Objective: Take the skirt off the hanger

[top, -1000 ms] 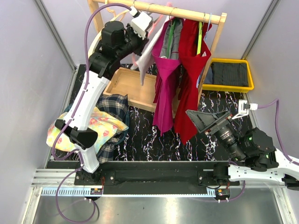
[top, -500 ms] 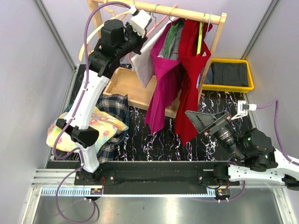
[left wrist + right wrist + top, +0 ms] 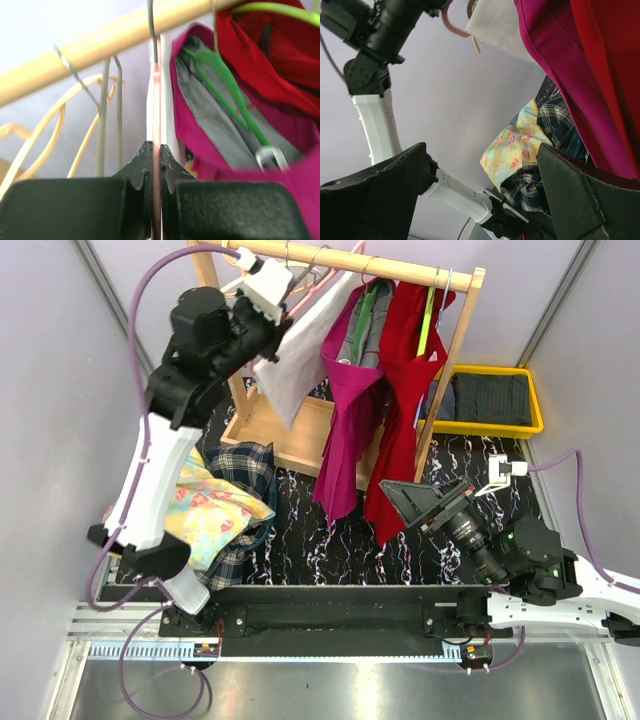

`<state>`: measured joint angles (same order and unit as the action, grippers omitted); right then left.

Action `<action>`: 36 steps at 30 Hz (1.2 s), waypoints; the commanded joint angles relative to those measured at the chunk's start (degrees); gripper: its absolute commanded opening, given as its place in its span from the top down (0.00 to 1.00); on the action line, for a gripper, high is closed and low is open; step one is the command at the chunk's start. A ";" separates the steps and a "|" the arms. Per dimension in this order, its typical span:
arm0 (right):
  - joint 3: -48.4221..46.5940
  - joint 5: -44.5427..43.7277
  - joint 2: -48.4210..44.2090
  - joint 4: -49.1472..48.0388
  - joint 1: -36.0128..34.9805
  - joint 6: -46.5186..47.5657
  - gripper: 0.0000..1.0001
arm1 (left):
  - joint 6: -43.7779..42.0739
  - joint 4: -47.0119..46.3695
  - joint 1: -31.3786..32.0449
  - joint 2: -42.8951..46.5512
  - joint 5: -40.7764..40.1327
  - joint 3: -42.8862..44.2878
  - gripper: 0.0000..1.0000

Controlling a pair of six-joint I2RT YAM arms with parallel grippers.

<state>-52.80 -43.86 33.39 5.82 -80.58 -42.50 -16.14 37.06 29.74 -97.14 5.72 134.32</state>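
Note:
A pale grey-white skirt (image 3: 288,362) hangs from a pink hanger (image 3: 322,284) near the left end of the wooden rail (image 3: 400,268). My left gripper (image 3: 278,318) is shut on that pink hanger (image 3: 157,100). The jaws pinch one of its thin arms, with the skirt's (image 3: 171,120) white cloth on either side. The hanger's wire hook still sits over the rail (image 3: 95,42). My right gripper (image 3: 428,502) is low at the right, open and empty, below the red dress. In the right wrist view the skirt (image 3: 500,25) is far above my open right gripper (image 3: 480,150).
A magenta garment (image 3: 345,410) and a red dress (image 3: 405,390) hang on green hangers beside the skirt. Empty yellow and wire hangers (image 3: 102,100) hang to the left. A pile of floral and plaid clothes (image 3: 225,505) lies at left. A yellow bin (image 3: 490,400) holds dark cloth. The rack's wooden base (image 3: 300,435) lies underneath.
My left gripper has shut on the pink hanger and moved left along the rail, swinging the skirt away from the magenta garment. My right arm has shifted slightly left.

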 commanded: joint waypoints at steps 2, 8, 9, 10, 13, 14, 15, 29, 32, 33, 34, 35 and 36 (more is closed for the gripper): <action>-2.66 -0.09 0.98 -2.05 -0.28 0.40 0.00 | -1.35 -7.62 0.15 13.54 -2.98 -4.14 1.00; -4.95 0.17 4.14 -2.66 -0.28 3.29 0.00 | -0.91 0.26 0.06 27.34 -1.59 -14.87 1.00; -5.21 0.26 4.66 -3.10 -0.28 3.82 0.00 | -0.47 1.86 -0.03 29.71 -1.50 -14.97 1.00; -5.65 0.26 5.80 -4.06 -0.28 4.87 0.00 | -0.38 3.53 -0.03 30.77 -1.24 -14.71 1.00; -6.09 1.22 8.52 -8.26 -0.28 6.98 0.00 | -0.29 9.16 -0.03 35.08 0.08 -13.56 1.00; -6.18 1.58 9.41 -9.33 -0.28 7.69 0.00 | -0.99 11.09 -0.03 36.40 0.96 -13.39 1.00; -6.27 2.02 10.37 -10.30 -0.28 8.22 0.00 | -1.00 11.71 -0.03 38.59 1.49 -12.51 1.00; -8.81 18.35 27.95 -42.55 5.68 14.12 0.00 | 3.57 21.12 -2.05 49.50 3.86 -12.50 1.00; -11.97 22.05 31.99 -44.41 7.62 11.39 0.00 | 3.75 20.95 -2.05 50.56 4.04 -13.56 1.00; -13.11 22.76 33.74 -44.41 7.97 10.95 0.00 | 3.92 20.95 -1.96 50.56 4.21 -13.47 1.00; -13.30 23.89 34.63 -44.41 8.67 9.56 0.00 | 4.01 21.04 -2.05 50.65 4.56 -13.39 1.00; -13.39 24.60 35.42 -44.41 9.29 8.76 0.00 | 4.01 21.04 -2.05 50.74 4.65 -12.95 1.00; -12.86 24.96 36.91 -44.50 11.21 5.79 0.00 | 3.84 21.12 -2.05 50.82 4.83 -12.68 1.00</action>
<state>-63.55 -24.32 67.16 -33.39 -72.62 -30.65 -13.02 63.33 28.01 -47.24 8.93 120.22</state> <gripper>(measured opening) 0.994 0.049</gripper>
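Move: The left hand already grips the pink hanger with the white skirt; the pile of removed skirts it is taken over lies about 15 cm back, 19 cm left and 48 cm below. The magenta skirt hangs some 12 cm ahead of that hand, 14 cm right and 22 cm lower. From the open right hand the white skirt is roughly 30 cm ahead and 15 cm left, about level; the red skirt is 22 cm ahead, straight in line. Left hand pulls the gripped pink hanger 35 cm back-left; open right hand goes 15 cm left towards white skirt. ##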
